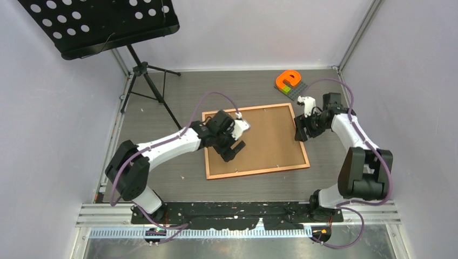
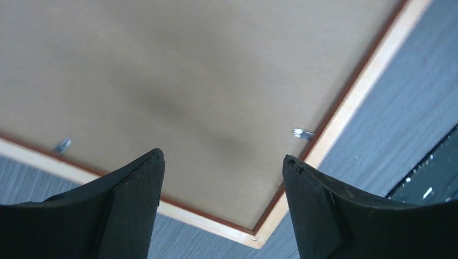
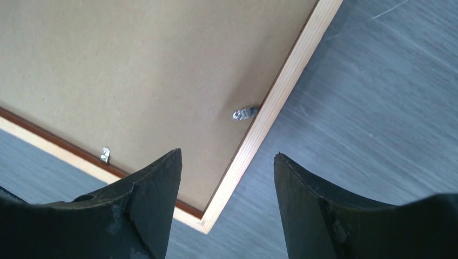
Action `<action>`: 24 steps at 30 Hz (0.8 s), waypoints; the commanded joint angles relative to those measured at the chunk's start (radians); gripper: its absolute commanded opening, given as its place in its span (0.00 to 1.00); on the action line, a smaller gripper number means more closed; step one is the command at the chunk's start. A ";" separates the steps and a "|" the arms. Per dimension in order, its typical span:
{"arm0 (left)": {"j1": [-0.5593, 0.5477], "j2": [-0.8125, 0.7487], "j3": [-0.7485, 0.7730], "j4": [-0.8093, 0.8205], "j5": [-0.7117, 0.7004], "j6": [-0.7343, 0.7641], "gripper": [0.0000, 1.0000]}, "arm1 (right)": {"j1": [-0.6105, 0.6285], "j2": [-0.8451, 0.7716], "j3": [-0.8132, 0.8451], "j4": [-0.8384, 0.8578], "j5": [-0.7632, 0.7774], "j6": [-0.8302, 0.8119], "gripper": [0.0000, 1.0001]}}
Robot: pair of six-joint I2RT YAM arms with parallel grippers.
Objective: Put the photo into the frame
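The frame [image 1: 259, 171] lies flat on the grey table with its thin orange-brown border showing. A plain brown backing board [image 1: 270, 137] fills it, edged by small metal tabs [image 3: 244, 113]. The photo is hidden. My left gripper [image 1: 233, 150] hovers over the board's left part, open and empty. In the left wrist view that gripper [image 2: 222, 159] looks down on the board [image 2: 189, 70] and a corner of the frame [image 2: 354, 102]. My right gripper [image 1: 300, 129] hangs open and empty at the frame's right edge. In the right wrist view, this gripper [image 3: 227, 156] straddles a frame [image 3: 281, 94] corner.
An orange block on a grey baseplate [image 1: 288, 80] sits at the back right, just beyond the frame. A black music stand [image 1: 102, 24] on a tripod stands at the back left. White walls enclose the table; a black rail [image 1: 237, 213] runs along the near edge.
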 commanded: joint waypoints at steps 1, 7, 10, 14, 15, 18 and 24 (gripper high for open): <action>-0.120 0.031 0.049 -0.021 -0.040 0.123 0.78 | -0.004 -0.129 -0.076 0.059 -0.015 -0.051 0.70; -0.261 0.093 0.079 -0.041 -0.071 0.157 0.74 | -0.004 -0.192 -0.167 0.086 -0.008 -0.033 0.70; -0.308 0.134 0.115 -0.054 -0.094 0.157 0.68 | -0.016 -0.199 -0.179 0.092 -0.018 -0.027 0.69; -0.363 0.189 0.155 -0.069 -0.165 0.160 0.61 | -0.053 -0.193 -0.178 0.086 -0.047 -0.023 0.69; -0.374 0.200 0.161 -0.071 -0.179 0.162 0.59 | -0.059 -0.190 -0.178 0.085 -0.051 -0.023 0.69; -0.403 0.234 0.186 -0.079 -0.223 0.166 0.56 | -0.088 -0.178 -0.174 0.079 -0.073 -0.024 0.69; -0.421 0.290 0.240 -0.106 -0.266 0.160 0.51 | -0.115 -0.164 -0.166 0.063 -0.107 -0.026 0.68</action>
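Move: Back and to the right of the left hand lies the middle of the frame's near rail, about 9 cm back, 9 cm right and 7 cm below. The frame's near-left corner is some 11 cm back and 11 cm left; a metal clip on the near rail sits about 8 cm back and 1 cm right, another 6 cm back and 17 cm right. From the right hand, the near rail's middle is roughly 15 cm back and 16 cm left. Sweeping back and right across the backing board, the left hand travels about 8 cm each way towards the near rail, sinking 4–5 cm, more steeply late on, as the backward travel dies out. Its wrist turns some 25 degrees clockwise and rolls left side up, while the open fingers narrow partway over the rail. The right hand, still open above the right rail, draws back about 3 cm and then edges slightly right. ##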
